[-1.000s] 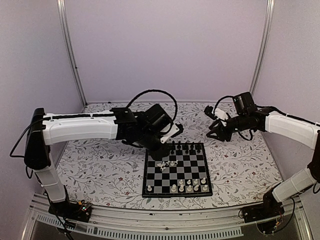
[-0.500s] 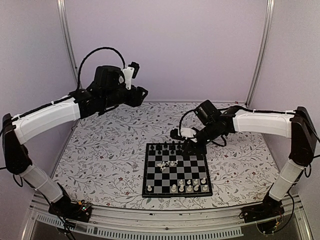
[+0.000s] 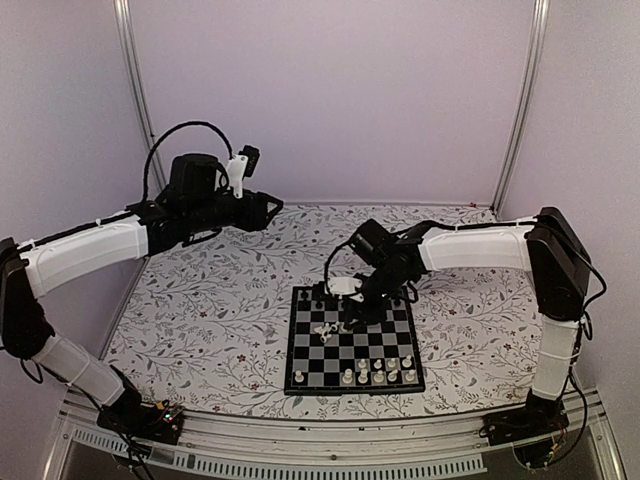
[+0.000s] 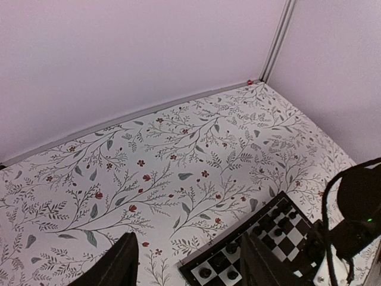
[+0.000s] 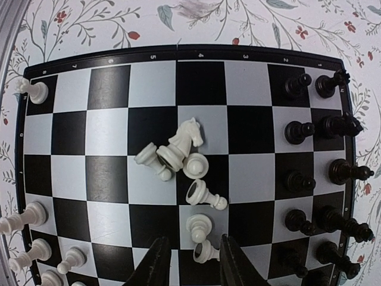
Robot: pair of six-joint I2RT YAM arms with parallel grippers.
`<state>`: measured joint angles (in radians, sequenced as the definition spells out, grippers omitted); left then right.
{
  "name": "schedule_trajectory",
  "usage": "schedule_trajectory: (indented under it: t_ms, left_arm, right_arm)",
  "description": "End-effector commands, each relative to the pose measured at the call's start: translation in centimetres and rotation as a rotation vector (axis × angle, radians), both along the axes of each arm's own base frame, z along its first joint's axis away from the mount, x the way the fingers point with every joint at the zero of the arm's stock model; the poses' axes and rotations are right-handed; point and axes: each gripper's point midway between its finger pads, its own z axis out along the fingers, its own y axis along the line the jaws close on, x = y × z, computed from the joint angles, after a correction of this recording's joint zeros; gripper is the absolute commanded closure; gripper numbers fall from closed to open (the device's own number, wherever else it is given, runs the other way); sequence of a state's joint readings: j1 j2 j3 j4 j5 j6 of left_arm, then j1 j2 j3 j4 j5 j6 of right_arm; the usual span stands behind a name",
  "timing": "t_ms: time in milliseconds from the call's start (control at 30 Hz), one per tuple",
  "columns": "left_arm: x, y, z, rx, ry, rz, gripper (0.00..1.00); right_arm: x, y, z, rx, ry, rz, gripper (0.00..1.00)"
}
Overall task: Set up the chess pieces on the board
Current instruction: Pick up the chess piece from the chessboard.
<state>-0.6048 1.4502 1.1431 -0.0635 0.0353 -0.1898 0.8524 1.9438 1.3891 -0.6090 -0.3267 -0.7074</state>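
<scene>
The board (image 3: 340,352) lies at the table's near middle. Black chess pieces (image 3: 352,294) stand along its far rows and white ones (image 3: 380,371) along its near rows. Several white pieces (image 5: 178,149) lie toppled mid-board, among them a knight (image 5: 187,132). My right gripper (image 5: 195,263) hangs low over that heap (image 3: 330,328). It is open, with a fallen white pawn (image 5: 206,252) lying between its fingertips, close to the right one. My left gripper (image 3: 272,208) is raised at the back left, open and empty (image 4: 190,265), and the board's corner (image 4: 296,233) shows below it.
The floral tablecloth (image 3: 210,310) covers the table around the board. Purple walls and metal posts (image 3: 138,110) close in the back and sides. In the left wrist view the right arm (image 4: 357,208) and its cable hang over the board's right part.
The left arm lifted off the board and swung up to the back left, its jaws widening. The right arm swept in from the right to above the toppled white pieces, its jaws narrowing.
</scene>
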Motion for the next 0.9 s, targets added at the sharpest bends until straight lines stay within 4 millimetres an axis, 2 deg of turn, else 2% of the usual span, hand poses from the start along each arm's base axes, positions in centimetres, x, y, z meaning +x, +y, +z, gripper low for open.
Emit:
schedule_trajectory:
  t_ms: [0,200,533,667,867]
  left_arm:
    - [-0.6,-0.5,3.9,-0.073,-0.081,-0.039,0.4]
    - [-1.0,-0.2,4.8,-0.076,-0.103,-0.038,0.4]
    - [-1.2,-0.3,4.8,-0.077,-0.103,-0.051,0.4]
    - [-1.1,-0.2,4.7,-0.073,-0.104,-0.051,0.4]
    - [-1.0,-0.1,4.7,-0.065,-0.109,-0.045,0.4]
  right_arm:
    - [0.1,0.2,-0.9,-0.037,0.019,-0.013,0.69]
    - [-0.3,1.0,-1.4,-0.045,0.041,0.005,0.75]
    - [-0.6,1.2,-1.9,-0.062,0.062,0.004,0.91]
    - [-0.9,1.1,-0.8,-0.044,0.062,0.007,0.94]
    - [-2.0,1.1,2.3,0.013,0.062,0.026,0.95]
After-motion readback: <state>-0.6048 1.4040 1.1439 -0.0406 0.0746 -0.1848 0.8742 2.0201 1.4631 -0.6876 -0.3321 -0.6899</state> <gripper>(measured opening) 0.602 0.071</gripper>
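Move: The upright white pawn stands just below the right hand, about 1 cm to its left and 2 cm down. A lying pawn touches or nearly touches it on its right; another lies about 1 cm ahead of the hand and 3 cm left, and a second standing pawn is 5 cm left, straight across. From the left hand the target is roughly 13 cm back, 15 cm right and 23 cm below. Sinking some 2 cm and slightly left, the right hand pinches the upright white pawn; the left hand rises. ##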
